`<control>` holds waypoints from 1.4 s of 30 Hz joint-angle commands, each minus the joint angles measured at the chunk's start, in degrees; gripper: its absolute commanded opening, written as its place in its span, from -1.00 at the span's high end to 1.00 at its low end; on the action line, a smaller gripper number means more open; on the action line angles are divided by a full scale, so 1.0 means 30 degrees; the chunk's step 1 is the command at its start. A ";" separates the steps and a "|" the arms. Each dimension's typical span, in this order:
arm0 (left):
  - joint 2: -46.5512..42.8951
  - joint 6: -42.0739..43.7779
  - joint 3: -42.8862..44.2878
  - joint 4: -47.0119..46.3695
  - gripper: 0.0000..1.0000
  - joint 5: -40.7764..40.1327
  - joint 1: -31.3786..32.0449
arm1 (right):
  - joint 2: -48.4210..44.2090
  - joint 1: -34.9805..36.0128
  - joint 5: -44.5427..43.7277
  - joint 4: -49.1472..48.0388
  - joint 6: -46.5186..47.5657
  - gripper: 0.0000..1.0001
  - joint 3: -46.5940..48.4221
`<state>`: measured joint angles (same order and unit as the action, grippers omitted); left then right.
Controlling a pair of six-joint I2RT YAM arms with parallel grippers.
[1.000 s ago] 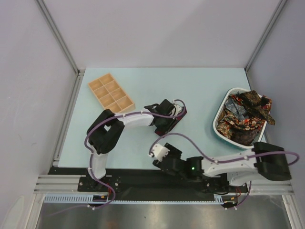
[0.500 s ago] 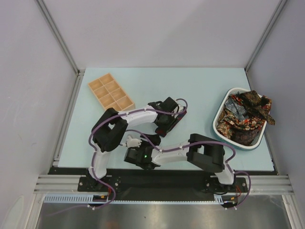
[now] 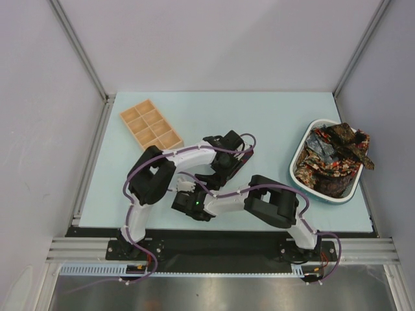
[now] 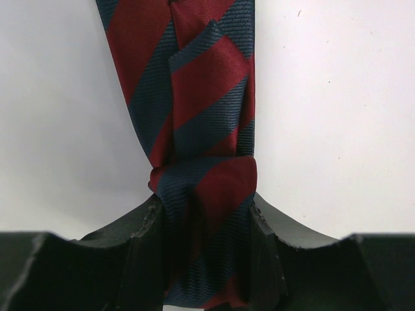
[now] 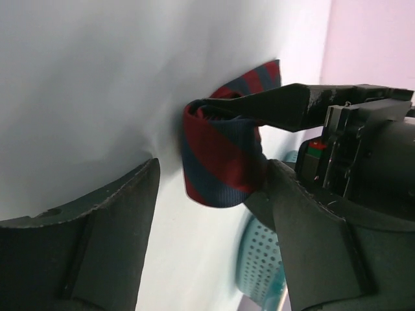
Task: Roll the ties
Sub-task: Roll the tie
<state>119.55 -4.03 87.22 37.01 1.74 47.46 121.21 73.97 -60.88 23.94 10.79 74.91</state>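
Observation:
A dark navy tie with red diagonal stripes lies on the table, its near end wound into a small roll. My left gripper is shut on that roll, one pad against each side. In the top view the left gripper sits at the table's middle. My right gripper is open, its fingers standing either side of the roll without closing on it. More ties, in dark red, brown and gold patterns, are heaped in a basket at the right.
The pale teal perforated basket stands at the right edge. A wooden compartment tray lies at the back left. The right arm is folded across the near middle, its wrist just in front of the left forearm.
The right arm has swung from the near right across to the left, bringing its gripper up to the roll, and its jaws have opened wider. The left gripper keeps its hold.

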 commanded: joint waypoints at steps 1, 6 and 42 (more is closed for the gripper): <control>0.1429 -0.0179 -0.0510 0.4653 0.30 0.0388 0.0029 | 0.0641 -0.0312 -0.0128 -0.0365 0.0800 -0.46 0.0370; 0.1781 -0.0208 0.0837 0.5852 0.30 0.0565 0.0087 | 0.1402 -0.0927 0.0695 0.0221 0.0244 -0.42 0.0458; -0.3654 -0.0614 0.3099 0.3758 -0.60 -0.0256 -0.1345 | 0.1082 -0.1836 0.3740 0.1541 -0.1896 0.45 0.0576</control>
<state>119.09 -3.53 96.01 51.59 1.23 46.48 124.46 69.19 -58.76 28.27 8.16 78.59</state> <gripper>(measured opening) 0.744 0.443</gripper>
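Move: The rolled part of the tie is already between my left fingers, right at that hand's point. From my right hand, whose fingers are open, it lies about 3 cm ahead, 2 cm to the right and 2 cm lower. The tie's flat tail has its middle some 8 cm ahead and 6 cm right of the roll, on the table. The wooden tray is about 26 cm ahead and 29 cm left of the roll. I ease my right hand about 3 cm forward and to the right, sinking slightly, until its fingers straddle the roll, then close them and keep the pinch. My left hand keeps its grip meanwhile, drawing back about 1 cm; only once the right has hold do I open the left fingers and lift them some 4 cm, drifting a little left off the roll. ##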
